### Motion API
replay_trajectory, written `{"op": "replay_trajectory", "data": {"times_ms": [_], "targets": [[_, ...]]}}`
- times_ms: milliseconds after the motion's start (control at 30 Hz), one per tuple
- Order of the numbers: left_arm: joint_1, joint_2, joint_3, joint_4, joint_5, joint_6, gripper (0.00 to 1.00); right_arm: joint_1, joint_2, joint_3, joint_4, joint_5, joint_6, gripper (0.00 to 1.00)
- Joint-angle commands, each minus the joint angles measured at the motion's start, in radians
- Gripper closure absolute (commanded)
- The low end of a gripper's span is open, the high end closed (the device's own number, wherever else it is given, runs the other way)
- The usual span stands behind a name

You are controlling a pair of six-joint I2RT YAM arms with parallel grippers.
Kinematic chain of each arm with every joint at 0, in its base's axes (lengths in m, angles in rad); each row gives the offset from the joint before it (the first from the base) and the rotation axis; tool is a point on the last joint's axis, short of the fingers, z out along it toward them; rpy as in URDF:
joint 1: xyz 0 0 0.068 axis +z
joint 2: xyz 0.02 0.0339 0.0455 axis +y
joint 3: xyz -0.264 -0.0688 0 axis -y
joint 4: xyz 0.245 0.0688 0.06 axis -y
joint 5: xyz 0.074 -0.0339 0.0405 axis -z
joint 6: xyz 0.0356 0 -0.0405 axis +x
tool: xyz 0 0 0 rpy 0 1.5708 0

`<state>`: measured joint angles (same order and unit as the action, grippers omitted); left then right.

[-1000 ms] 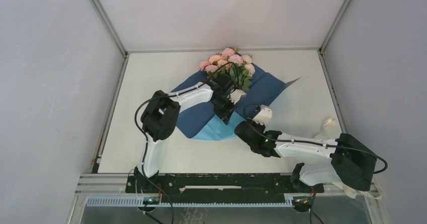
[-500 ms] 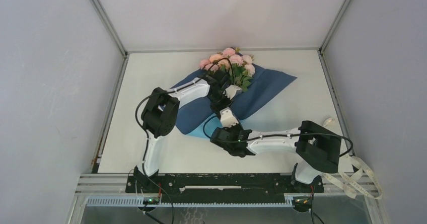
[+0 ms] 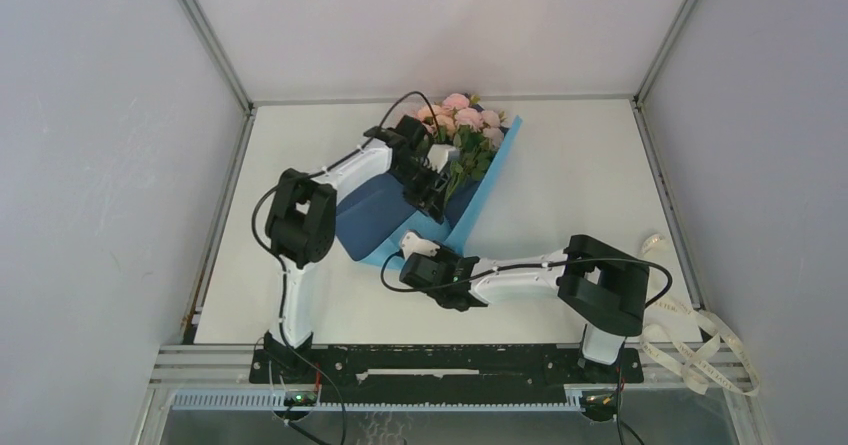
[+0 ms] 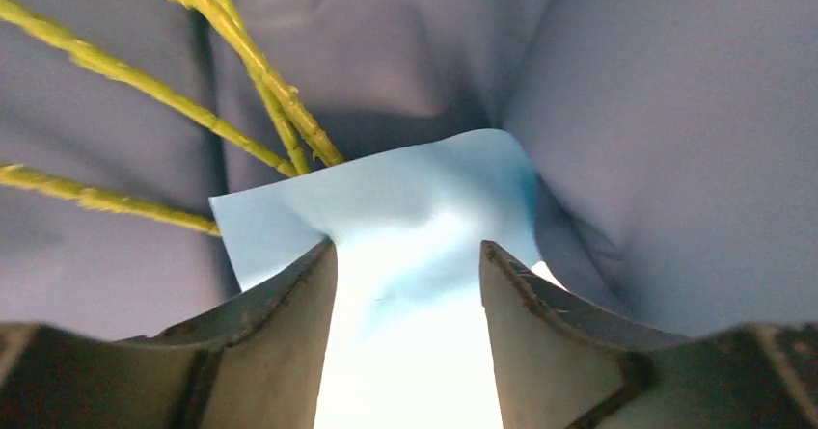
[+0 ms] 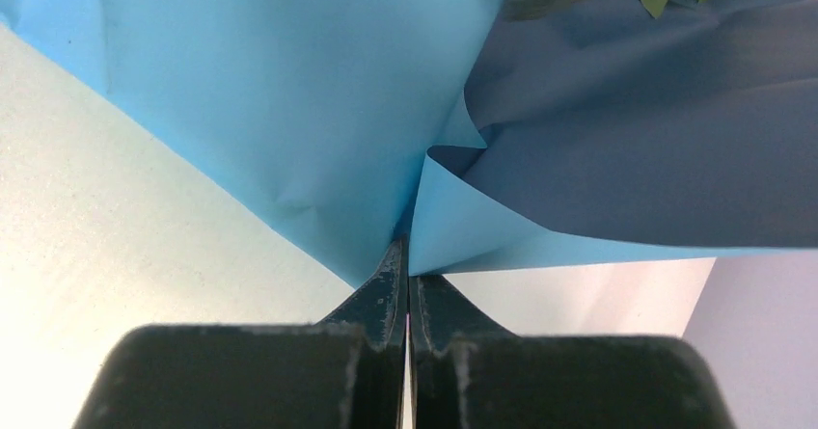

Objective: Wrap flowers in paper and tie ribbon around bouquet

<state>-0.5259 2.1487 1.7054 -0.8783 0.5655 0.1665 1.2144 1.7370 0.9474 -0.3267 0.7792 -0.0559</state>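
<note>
The flowers [image 3: 462, 123], pale pink roses with green leaves, lie at the back of the table on the paper [image 3: 372, 210]. A light-blue flap of the paper [image 3: 482, 180] stands folded up along their right side. My right gripper [image 3: 405, 260] is shut on the paper's near corner, and its wrist view shows the tips [image 5: 406, 246] pinching the light-blue paper [image 5: 270, 82] where it creases. My left gripper [image 3: 434, 197] is over the stems. In its wrist view the jaws [image 4: 407, 255] stand open around a light-blue paper edge [image 4: 405, 198], with yellow-green stems [image 4: 241, 53] beyond. The ribbon [image 3: 700, 337] lies coiled at the near right.
Grey walls and metal rails close in the white table [image 3: 580, 195] on three sides. The ribbon loops partly off the table's near right corner, beside the right arm's base [image 3: 600, 300]. The navy face of the paper [image 5: 656, 159] fills the right wrist view's right side.
My right gripper has folded the paper's right side leftward, turning the light-blue face up beside the flowers. My left gripper has moved back toward the blooms and opened.
</note>
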Motion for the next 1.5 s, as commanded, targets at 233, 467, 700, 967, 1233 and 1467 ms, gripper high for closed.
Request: {"op": "replay_trajectory", "data": {"times_ms": [233, 467, 700, 967, 1233, 1467], "targets": [[0.082, -0.272, 0.076, 0.162, 0.31, -0.153, 0.0, 0.024, 0.021, 0.028, 0.007, -0.032, -0.097, 1.0], [-0.021, -0.232, 0.167, 0.181, 0.223, -0.186, 0.0, 0.025, 0.03, 0.03, 0.01, -0.032, -0.104, 1.0], [-0.038, -0.129, 0.251, 0.151, 0.022, -0.213, 0.0, 0.025, 0.027, 0.033, -0.008, -0.027, -0.106, 1.0], [-0.03, -0.119, 0.302, 0.016, 0.037, -0.121, 0.0, 0.013, 0.015, 0.033, -0.005, -0.039, -0.095, 1.0], [0.124, -0.237, 0.111, -0.149, 0.109, 0.054, 0.0, 0.007, 0.006, 0.025, 0.01, -0.046, -0.099, 1.0], [0.093, -0.262, 0.038, -0.056, 0.271, 0.017, 0.0, 0.011, 0.014, 0.025, 0.032, -0.043, -0.148, 1.0]]}}
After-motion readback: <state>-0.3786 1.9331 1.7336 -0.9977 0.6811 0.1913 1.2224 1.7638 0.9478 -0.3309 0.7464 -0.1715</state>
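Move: The paper's left edge lies about 20 cm to the left of my half-open left hand, level with it and some 3 cm lower. The upright right flap has its middle roughly 9 cm right and 6 cm ahead of that hand; the flower heads are about 20 cm ahead and 4 cm right, a little lower. From my right hand, which already pinches the flap's near corner, the flap's middle is about 13 cm ahead and 6 cm right. My left hand comes up off the folded bottom of the paper, rising some 18 cm as the fingers spread fully and swing about 25 degrees to point more to the right. It reaches 7 cm to the right, sinks partway and sweeps left about 11 cm, ending wide open and well above the paper. My right hand keeps its pinch on the flap's near corner, settling a centimetre. ##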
